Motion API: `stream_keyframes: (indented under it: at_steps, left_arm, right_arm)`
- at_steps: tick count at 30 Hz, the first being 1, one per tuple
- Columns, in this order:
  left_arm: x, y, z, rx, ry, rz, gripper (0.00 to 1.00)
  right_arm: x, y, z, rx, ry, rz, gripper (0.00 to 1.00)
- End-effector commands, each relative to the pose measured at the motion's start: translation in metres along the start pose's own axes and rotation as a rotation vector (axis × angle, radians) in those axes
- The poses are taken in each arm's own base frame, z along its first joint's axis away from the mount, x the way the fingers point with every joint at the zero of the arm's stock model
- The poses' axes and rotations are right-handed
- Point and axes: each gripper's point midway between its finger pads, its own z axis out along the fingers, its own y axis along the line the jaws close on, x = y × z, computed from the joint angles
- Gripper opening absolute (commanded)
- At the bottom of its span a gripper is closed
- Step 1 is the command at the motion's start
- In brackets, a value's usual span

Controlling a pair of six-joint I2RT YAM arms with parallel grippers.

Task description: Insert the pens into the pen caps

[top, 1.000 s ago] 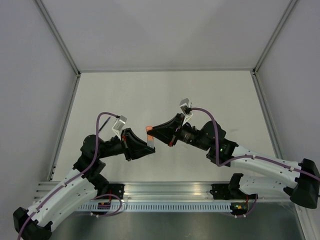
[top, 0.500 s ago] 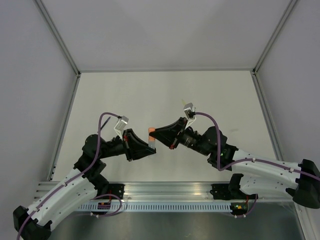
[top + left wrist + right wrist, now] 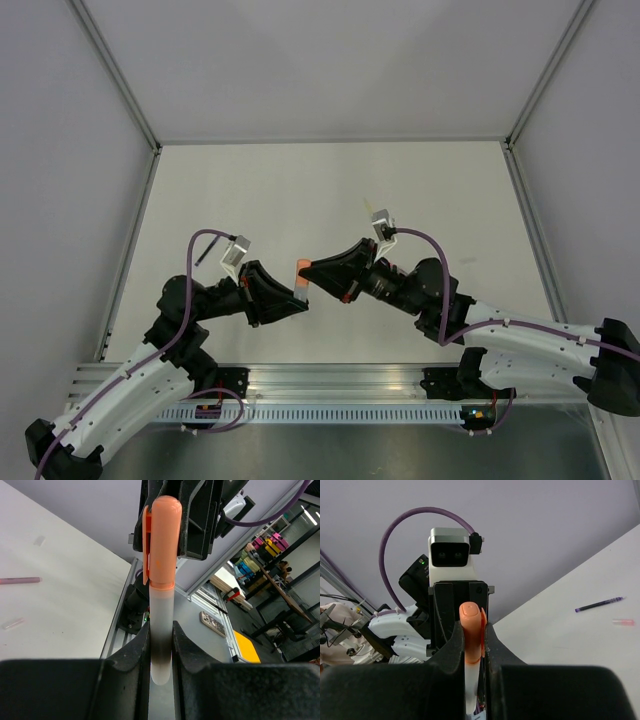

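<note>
A whitish-grey pen [image 3: 161, 615] stands upright between the fingers of my left gripper [image 3: 161, 650], which is shut on its barrel. A bright orange pen cap [image 3: 162, 540] sits over the pen's far end. My right gripper [image 3: 472, 635] faces the left one, its jaws pressed on that orange cap [image 3: 471, 625]. The white barrel [image 3: 471, 680] runs down between them. In the top view the two grippers [image 3: 298, 300] [image 3: 305, 268] meet tip to tip above the table's middle, with the cap [image 3: 301, 266] between them.
On the white table lie a thin purple pen [image 3: 599, 604] and a small pink cap [image 3: 624, 622]. The left wrist view shows a pinkish pen [image 3: 20, 580] and a small clear cap [image 3: 12, 624]. A pale yellow stick [image 3: 370, 203] lies behind the right wrist.
Both wrists have shifted slightly: the left camera head moved left and the right one moved right and down. The pen and cap stay held between the grippers at nearly the same spot.
</note>
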Motion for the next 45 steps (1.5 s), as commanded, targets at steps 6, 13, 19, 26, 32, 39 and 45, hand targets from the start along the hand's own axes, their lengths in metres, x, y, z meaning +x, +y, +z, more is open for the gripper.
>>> stream_keyframes:
  at_steps: [6,13,19,26,32,39,45]
  left_arm:
    - [-0.042,-0.014,0.002,0.008,-0.159,0.083,0.02]
    - [-0.038,-0.016,-0.001,0.013,-0.144,0.092,0.02]
    - [-0.033,-0.017,-0.003,0.02,-0.13,0.096,0.02]
    - [-0.025,-0.015,-0.006,0.018,-0.116,0.099,0.02]
    - [-0.017,-0.014,-0.008,0.026,-0.097,0.095,0.02]
    - [-0.013,-0.012,-0.009,0.026,-0.083,0.093,0.02]
    - [-0.011,-0.015,-0.01,0.038,-0.076,0.102,0.02]
  right_arm:
    - [0.036,0.006,-0.003,-0.013,0.13,0.019,0.22]
    - [0.027,0.005,-0.001,0.022,0.123,-0.014,0.4]
    - [0.019,0.002,0.001,0.049,0.112,-0.046,0.54]
    - [0.003,0.014,0.007,0.032,0.113,-0.084,0.62]
    - [-0.013,0.022,0.016,0.039,0.106,-0.118,0.66]
    - [-0.022,0.027,0.028,0.046,0.118,-0.135,0.66]
    - [-0.023,0.026,0.038,0.056,0.126,-0.144,0.66]
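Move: The orange pen cap already sits on the pale pen, still between the right fingertips, right at that hand. From the left hand, which grips the pen's lower body, the cap is about 5 cm above and 3 cm ahead. On the table, some 34 cm below the right hand, a clear cap lies about 11 cm ahead and 14 cm right of it, a pink pen 17 ahead and 23 right, and a blue pen 24 ahead and 29 left. The right hand lets go of the orange cap, its fingers opening wide as it dips about 2.5 cm and eases slightly back, then it rises some 5 cm and edges about 2 cm left with its fingertips tipped down around 10 degrees, so that the open fingers straddle the cap. The left hand keeps its pinch on the pen's body, holding the capped pen upright and lifting it only a centimetre or so. ##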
